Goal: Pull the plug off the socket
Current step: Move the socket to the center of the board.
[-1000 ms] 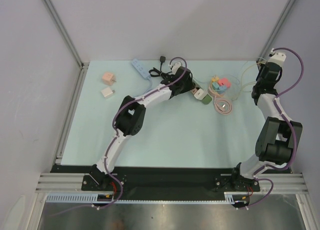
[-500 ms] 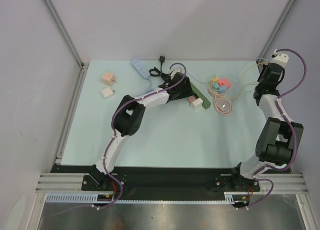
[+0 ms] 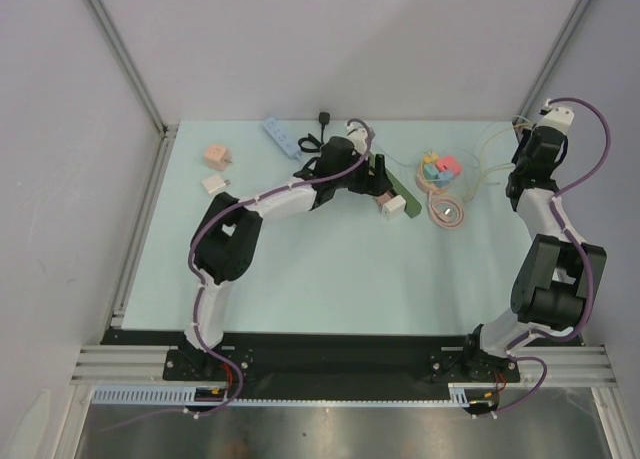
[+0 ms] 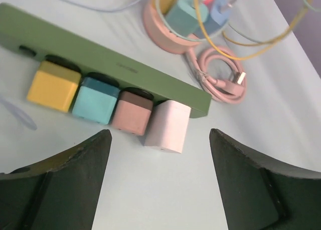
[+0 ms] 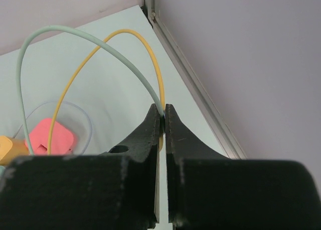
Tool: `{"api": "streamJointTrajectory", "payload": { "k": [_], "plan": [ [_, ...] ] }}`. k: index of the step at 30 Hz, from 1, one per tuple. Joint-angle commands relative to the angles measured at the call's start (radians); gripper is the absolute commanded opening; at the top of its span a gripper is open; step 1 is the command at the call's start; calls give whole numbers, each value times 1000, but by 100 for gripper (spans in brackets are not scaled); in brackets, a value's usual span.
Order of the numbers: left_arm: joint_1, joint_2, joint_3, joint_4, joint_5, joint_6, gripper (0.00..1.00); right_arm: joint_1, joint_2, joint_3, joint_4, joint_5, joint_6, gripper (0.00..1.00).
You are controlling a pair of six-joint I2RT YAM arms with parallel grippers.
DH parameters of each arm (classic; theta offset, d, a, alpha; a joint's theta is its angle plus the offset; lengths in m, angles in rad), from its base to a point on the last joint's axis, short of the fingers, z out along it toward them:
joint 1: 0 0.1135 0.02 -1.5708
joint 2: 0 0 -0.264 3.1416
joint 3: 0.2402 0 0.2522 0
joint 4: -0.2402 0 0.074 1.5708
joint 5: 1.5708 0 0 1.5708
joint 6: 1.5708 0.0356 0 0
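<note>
A green power strip (image 4: 100, 53) lies on the table with a yellow plug (image 4: 53, 86), a teal plug (image 4: 96, 99), a brownish-pink plug (image 4: 132, 112) and a pale white plug (image 4: 168, 126) along its side. The white plug sits tilted at the strip's end; whether it is seated I cannot tell. My left gripper (image 4: 159, 140) stands open just short of it, nothing between its fingers (image 4: 75, 165). In the top view the left gripper (image 3: 378, 187) is beside the strip (image 3: 402, 186) and white plug (image 3: 397, 206). My right gripper (image 5: 162, 112) is shut on a yellow cable (image 5: 150, 54) and a pale green cable (image 5: 60, 30).
A pink dish (image 3: 424, 182) of coloured chargers and a coiled pink cable (image 3: 447, 211) lie right of the strip. A blue power strip (image 3: 281, 136), a black plug (image 3: 323, 118), a pink charger (image 3: 215, 156) and a white charger (image 3: 213, 184) lie at back left. Right gripper (image 3: 517, 182) is near the wall.
My left gripper has opened and risen. The strip's near end with the white plug has shifted a little toward the front. The right arm has barely moved.
</note>
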Motion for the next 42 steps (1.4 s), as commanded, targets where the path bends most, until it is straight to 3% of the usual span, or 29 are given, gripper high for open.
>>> {"api": "streamJointTrajectory", "payload": {
  "k": [1,8,19,22,26,29,36,42],
  "plan": [
    [-16,-44,29,-47,122,184,85,8,-28,5,11,-8,9,0],
    [-70,16,139,-206,107,347,85,10,-6,8,5,-23,4,0],
    [-134,183,400,-400,-54,400,83,-12,122,60,-78,-71,21,0],
    [-136,203,426,-424,-76,400,83,-29,135,71,-101,-114,12,10],
    [-139,219,437,-443,-106,443,83,-52,123,74,-119,-192,9,40],
    [-144,240,452,-461,-125,460,82,-64,103,75,-128,-227,9,53],
    [-153,283,485,-470,-136,483,75,-102,14,71,-162,-410,-17,65],
    [-167,311,523,-472,-149,502,55,-159,-104,45,-178,-670,-59,66]
  ]
}}
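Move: For the left hand, the white plug, last on the green socket, lies about 5 cm right, 3 cm back and 8 cm below. The brown plug is roughly 3 cm right and level fore-and-aft, the socket's middle 5 cm right and 3 cm ahead; the pink coiled cable is some 19 cm right, 4 cm back. The right hand, pinching two wires, has bare table about 20 cm straight below; the coil lies 16 cm to its left, 9 cm back. The left fingers come down astride the white plug and start closing, one finger reaching its side: the hand first draws back and swings right, about 4 cm and 6 cm, then sinks some 7 cm, tipping steeper. The right hand dips about 9 cm, opens to let the wires go, then climbs over 6 cm, turning counter-clockwise. ##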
